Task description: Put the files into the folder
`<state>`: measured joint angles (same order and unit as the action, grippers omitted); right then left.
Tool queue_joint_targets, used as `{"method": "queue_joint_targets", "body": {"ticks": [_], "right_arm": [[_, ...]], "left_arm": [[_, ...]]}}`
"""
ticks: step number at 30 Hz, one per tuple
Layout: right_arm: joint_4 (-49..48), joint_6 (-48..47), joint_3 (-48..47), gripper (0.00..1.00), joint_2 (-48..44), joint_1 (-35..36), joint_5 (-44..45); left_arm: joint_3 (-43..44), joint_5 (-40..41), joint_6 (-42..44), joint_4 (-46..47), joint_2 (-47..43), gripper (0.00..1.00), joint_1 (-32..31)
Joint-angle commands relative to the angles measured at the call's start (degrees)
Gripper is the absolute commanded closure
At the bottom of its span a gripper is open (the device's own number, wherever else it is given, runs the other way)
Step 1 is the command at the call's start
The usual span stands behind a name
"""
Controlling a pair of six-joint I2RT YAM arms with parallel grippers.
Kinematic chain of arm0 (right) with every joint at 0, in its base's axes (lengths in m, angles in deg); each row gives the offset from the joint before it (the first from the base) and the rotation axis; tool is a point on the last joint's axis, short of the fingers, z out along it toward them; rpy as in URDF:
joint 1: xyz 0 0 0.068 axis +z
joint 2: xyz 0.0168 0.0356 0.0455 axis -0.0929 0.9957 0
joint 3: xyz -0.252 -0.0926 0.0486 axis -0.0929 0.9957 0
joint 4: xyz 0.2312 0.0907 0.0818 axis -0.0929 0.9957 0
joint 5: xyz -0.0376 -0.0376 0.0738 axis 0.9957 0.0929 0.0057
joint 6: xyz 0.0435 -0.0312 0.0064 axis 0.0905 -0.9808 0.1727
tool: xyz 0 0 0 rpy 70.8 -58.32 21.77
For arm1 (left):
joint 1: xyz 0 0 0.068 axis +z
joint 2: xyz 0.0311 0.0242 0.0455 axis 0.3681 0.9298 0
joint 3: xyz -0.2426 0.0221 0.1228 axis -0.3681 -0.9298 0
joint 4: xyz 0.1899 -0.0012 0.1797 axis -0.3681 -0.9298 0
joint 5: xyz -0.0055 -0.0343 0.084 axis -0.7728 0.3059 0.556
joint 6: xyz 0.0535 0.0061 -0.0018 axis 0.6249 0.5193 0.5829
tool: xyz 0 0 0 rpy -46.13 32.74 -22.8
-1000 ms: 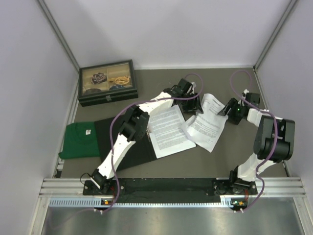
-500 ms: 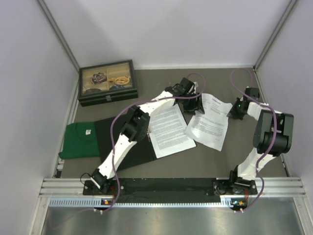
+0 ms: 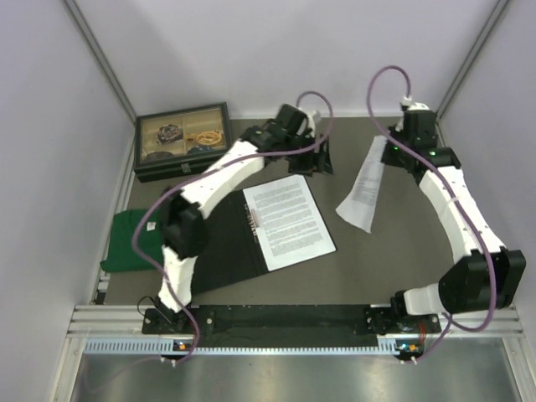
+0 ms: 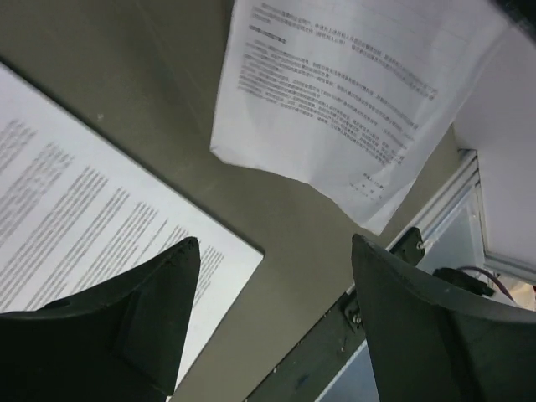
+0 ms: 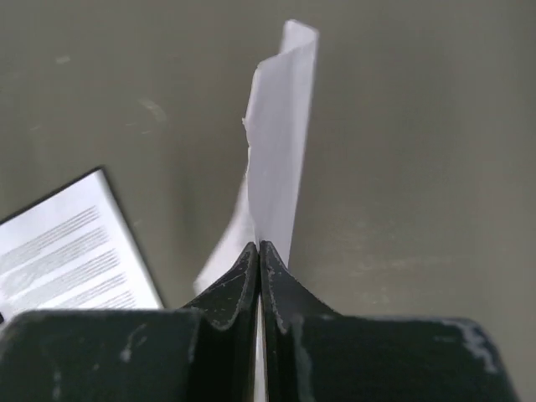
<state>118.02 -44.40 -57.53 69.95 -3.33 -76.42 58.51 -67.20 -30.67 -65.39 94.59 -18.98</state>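
The folder (image 3: 218, 247) lies open, black inside up, left of centre. One printed file sheet (image 3: 287, 222) lies on its right half; it also shows in the left wrist view (image 4: 92, 234). My right gripper (image 3: 387, 152) is shut on a second printed sheet (image 3: 362, 186), which hangs in the air from its top edge; it also shows in the right wrist view (image 5: 280, 151) and the left wrist view (image 4: 343, 100). My left gripper (image 3: 311, 161) is open and empty, raised at the back above the far end of the lying sheet.
A black glass-lidded box (image 3: 184, 141) stands at the back left. A green cloth (image 3: 134, 241) lies left of the folder. Walls close in the table at the left, back and right. The metal rail (image 3: 293, 322) runs along the near edge.
My right gripper has lifted the second sheet off the table and up to the back right, so it now hangs. My left gripper has let go of it and drawn back to the left.
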Motion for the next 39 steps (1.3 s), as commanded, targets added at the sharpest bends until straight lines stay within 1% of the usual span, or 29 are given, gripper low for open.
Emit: {"method": "queue_joint_targets", "body": {"ticks": [1, 2, 3, 4, 6, 7, 8, 9, 10, 12, 15, 16, 17, 19, 20, 22, 23, 25, 27, 28, 30, 31, 34, 36, 39], "right_arm": [[7.8, -4.1, -8.6, 1.0, -5.4, 14.6, 5.4], [9.8, -4.1, -9.9, 1.0, -5.5, 17.1, 5.6], [10.6, -4.1, -12.5, 1.0, -5.6, 20.1, 5.2], [11.3, -3.7, -13.5, 1.0, -5.4, 24.9, 4.8], [12.3, -2.9, -16.7, 1.0, -5.0, 29.7, 1.2], [12.2, -1.4, -17.4, 1.0, -4.6, 32.8, -1.4], [11.5, -0.3, -17.8, 1.0, -4.6, 33.7, -9.0], [8.4, 1.2, -17.1, 1.0, -4.8, 34.0, -13.5], [6.5, 4.6, -16.3, 1.0, -5.1, 34.0, -22.0], [3.0, 7.5, -14.8, 1.0, -5.2, 34.0, -26.9], [2.6, 9.0, -13.4, 1.0, -4.8, 32.2, -31.1], [2.6, 9.5, -12.8, 1.0, -4.4, 30.8, -35.2], [1.8, 10.2, -11.7, 1.0, -4.4, 27.0, -37.5], [-0.1, 11.1, -7.3, 1.0, -4.1, 23.5, -41.9], [0.4, 10.5, -6.3, 1.0, -1.7, 20.0, -43.3], [-1.5, 9.0, -3.4, 1.0, 1.1, 17.2, -46.2], [-2.1, 8.3, -1.9, 1.0, 2.4, 16.6, -46.3], [-1.8, 4.9, -2.0, 1.0, 8.0, 16.1, -44.1], [-2.1, 2.0, -2.9, 1.0, 13.5, 15.8, -43.2], [-2.0, 1.0, -3.5, 1.0, 15.2, 15.9, -40.2], [-2.4, -2.1, -5.3, 1.0, 18.7, 15.6, -38.6], [-2.0, -3.0, -6.3, 1.0, 22.4, 15.4, -37.9], [-3.5, -4.4, -8.8, 1.0, 26.8, 15.4, -37.3], [-5.2, -4.7, -9.4, 1.0, 27.8, 15.3, -36.6], [-7.1, -4.8, -10.1, 1.0, 29.4, 15.2, -37.5]], "left_arm": [[-14.8, 8.4, 4.2, 1.0, -21.4, 0.22, 6.5], [-18.3, 9.4, 4.4, 1.5, -24.4, 0.22, 8.2], [-21.3, 10.7, 4.4, 1.5, -27.3, 0.22, 11.7], [-26.7, 12.2, 4.5, 1.6, -32.8, 0.21, 13.4], [-31.6, 16.8, 5.7, 1.5, -38.0, 0.21, 17.2], [-35.2, 18.6, 6.1, 0.7, -42.2, 0.21, 18.1], [-36.6, 21.6, 6.3, 0.2, -44.0, 0.2, 19.0], [-39.1, 23.9, 6.5, -0.2, -47.0, 0.2, 20.2], [-40.4, 25.0, 6.5, -0.4, -48.2, 0.2, 20.9], [-43.5, 25.2, 6.5, 0.0, -50.6, 0.2, 22.1], [-46.0, 23.9, 5.8, 0.7, -50.4, 0.2, 22.9], [-46.3, 23.2, 5.5, 0.9, -50.1, 0.2, 23.1], [-46.4, 22.4, 5.2, 1.6, -49.7, 0.2, 23.1], [-46.6, 20.0, 4.7, 2.6, -48.1, 0.2, 23.2], [-46.7, 19.6, 4.7, 2.8, -47.6, 0.2, 23.2], [-46.3, 18.3, 4.9, 3.6, -46.1, 0.2, 23.2], [-46.3, 17.9, 5.0, 3.7, -45.6, 0.2, 23.2], [-46.1, 16.6, 5.1, 4.2, -44.0, 0.2, 23.2], [-45.7, 15.9, 5.4, 4.0, -42.5, 0.2, 23.2], [-45.6, 15.2, 5.7, 3.7, -42.1, 0.2, 23.2], [-45.7, 14.6, 6.3, 3.4, -41.4, 0.2, 23.2], [-45.7, 14.3, 6.5, 3.2, -41.3, 0.2, 23.2], [-45.8, 14.4, 7.2, 2.5, -40.7, 0.2, 23.2], [-46.2, 14.7, 7.3, 1.2, -41.0, 0.2, 23.3], [-48.1, 14.4, 7.2, 2.0, -41.9, 0.2, 23.3]]}}
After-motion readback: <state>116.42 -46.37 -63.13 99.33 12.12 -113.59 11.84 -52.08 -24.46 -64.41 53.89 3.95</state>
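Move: The files already clipped in the folder's right half, where the held sheet is bound, lie about 30 cm left of the right hand, 13 cm back and 20 cm below. The clip is some 14 cm farther left than their middle, and the left gripper hangs about 19 cm left of the right hand and 4 cm back. From the left hand those files are roughly 12 cm left, 9 cm back and 17 cm down, the clip 25 cm left and 10 cm back. The loose sheet, still pinched in the right hand's shut fingers, is swung left about 25 cm while rising and drawing back, then carried forward and down some 25 cm onto the clipped files, the wrist turning counter-clockwise about 40 degrees and tipping down. The left hand, open and empty, sweeps left out of the way, rising then sinking again, to hover near the clip. ##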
